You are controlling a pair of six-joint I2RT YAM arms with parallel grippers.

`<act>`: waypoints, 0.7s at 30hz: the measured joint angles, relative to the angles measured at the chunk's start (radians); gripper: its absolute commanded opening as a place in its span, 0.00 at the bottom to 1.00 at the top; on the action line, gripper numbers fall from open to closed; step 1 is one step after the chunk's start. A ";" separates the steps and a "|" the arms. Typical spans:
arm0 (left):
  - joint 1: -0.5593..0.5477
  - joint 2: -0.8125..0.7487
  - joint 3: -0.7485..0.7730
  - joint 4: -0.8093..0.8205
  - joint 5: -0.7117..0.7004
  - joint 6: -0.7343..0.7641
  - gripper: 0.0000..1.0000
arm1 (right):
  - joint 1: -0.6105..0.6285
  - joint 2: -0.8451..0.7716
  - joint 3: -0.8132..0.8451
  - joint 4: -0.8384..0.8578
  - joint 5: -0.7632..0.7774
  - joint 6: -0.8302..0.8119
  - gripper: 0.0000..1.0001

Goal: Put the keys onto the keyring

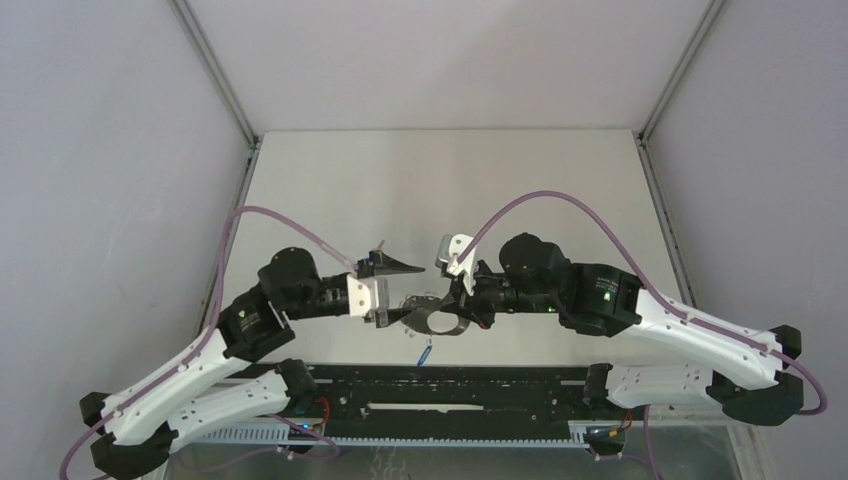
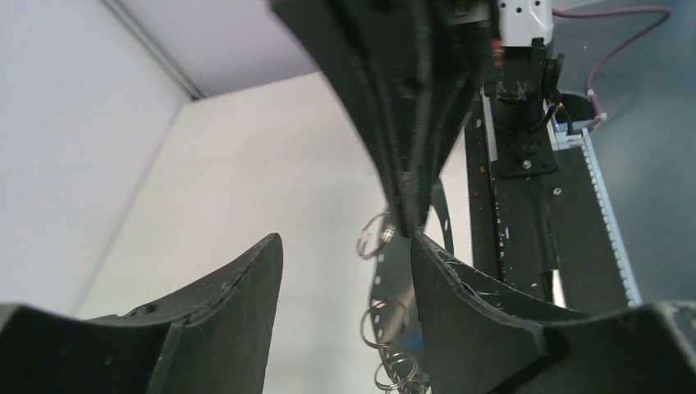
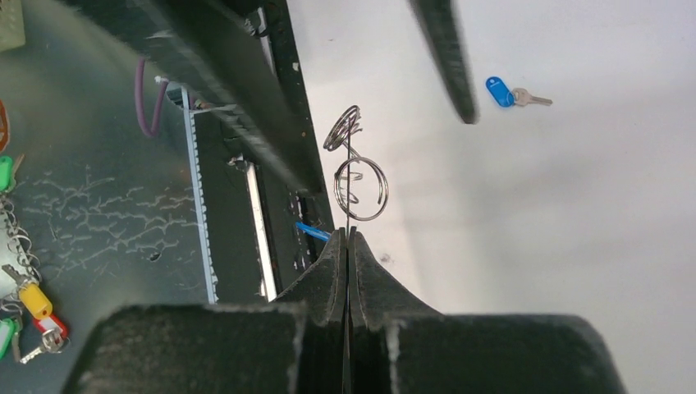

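The keyring (image 3: pixel 359 189) stands edge-on, its thin rim pinched between the shut fingers of my right gripper (image 3: pixel 348 231), with small wire loops above the tips. In the left wrist view the same rim and loops (image 2: pixel 384 322) hang just inside the right finger (image 2: pixel 476 312) of my open left gripper (image 2: pixel 345 238), which holds nothing. One key with a dark blue tag (image 3: pixel 499 90) lies flat on the table. A lighter blue tag (image 1: pixel 425 352) shows just below the keyring (image 1: pixel 430 318) at the table's front edge. Whether it hangs on the ring I cannot tell.
Both grippers, left (image 1: pixel 412 292) and right (image 1: pixel 442 306), meet over the table's near middle. A black rail (image 1: pixel 450 385) runs along the front edge. Off the table, low on the left of the right wrist view, lie other keys with yellow, green and red tags (image 3: pixel 33 300).
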 measured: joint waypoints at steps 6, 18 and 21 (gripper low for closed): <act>0.086 0.085 0.048 -0.048 0.079 -0.211 0.46 | 0.029 0.000 0.000 -0.008 0.027 -0.037 0.00; 0.128 0.129 0.061 -0.109 0.281 -0.337 0.02 | 0.047 -0.004 0.000 -0.006 0.033 -0.060 0.00; 0.132 0.127 0.061 -0.106 0.328 -0.353 0.00 | 0.049 -0.008 0.000 -0.007 0.024 -0.069 0.00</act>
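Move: The free ring at the keyring's top edge, just past the right fingertips, lies about 3 cm to the left gripper's right, 2 cm back and 3 cm below it. The keyring's flat plate hangs some 5 cm back, 3 cm right and 5 cm below that gripper; the hanging blue key tag is roughly 11 cm back, 1 cm right and 9 cm below. From the right gripper the ring is about 2 cm left and 1 cm below, level in reach. Bring the left gripper down about 3 cm to the ring, easing slightly forward first, then drawing back towards the base to end some 2.5 cm back. Roll its wrist about 30 degrees, forward side down, and shut the wide-open fingers on the ring right in front of the right fingertips. Keep the right gripper shut on the keyring, drifting only about 1 cm back. ##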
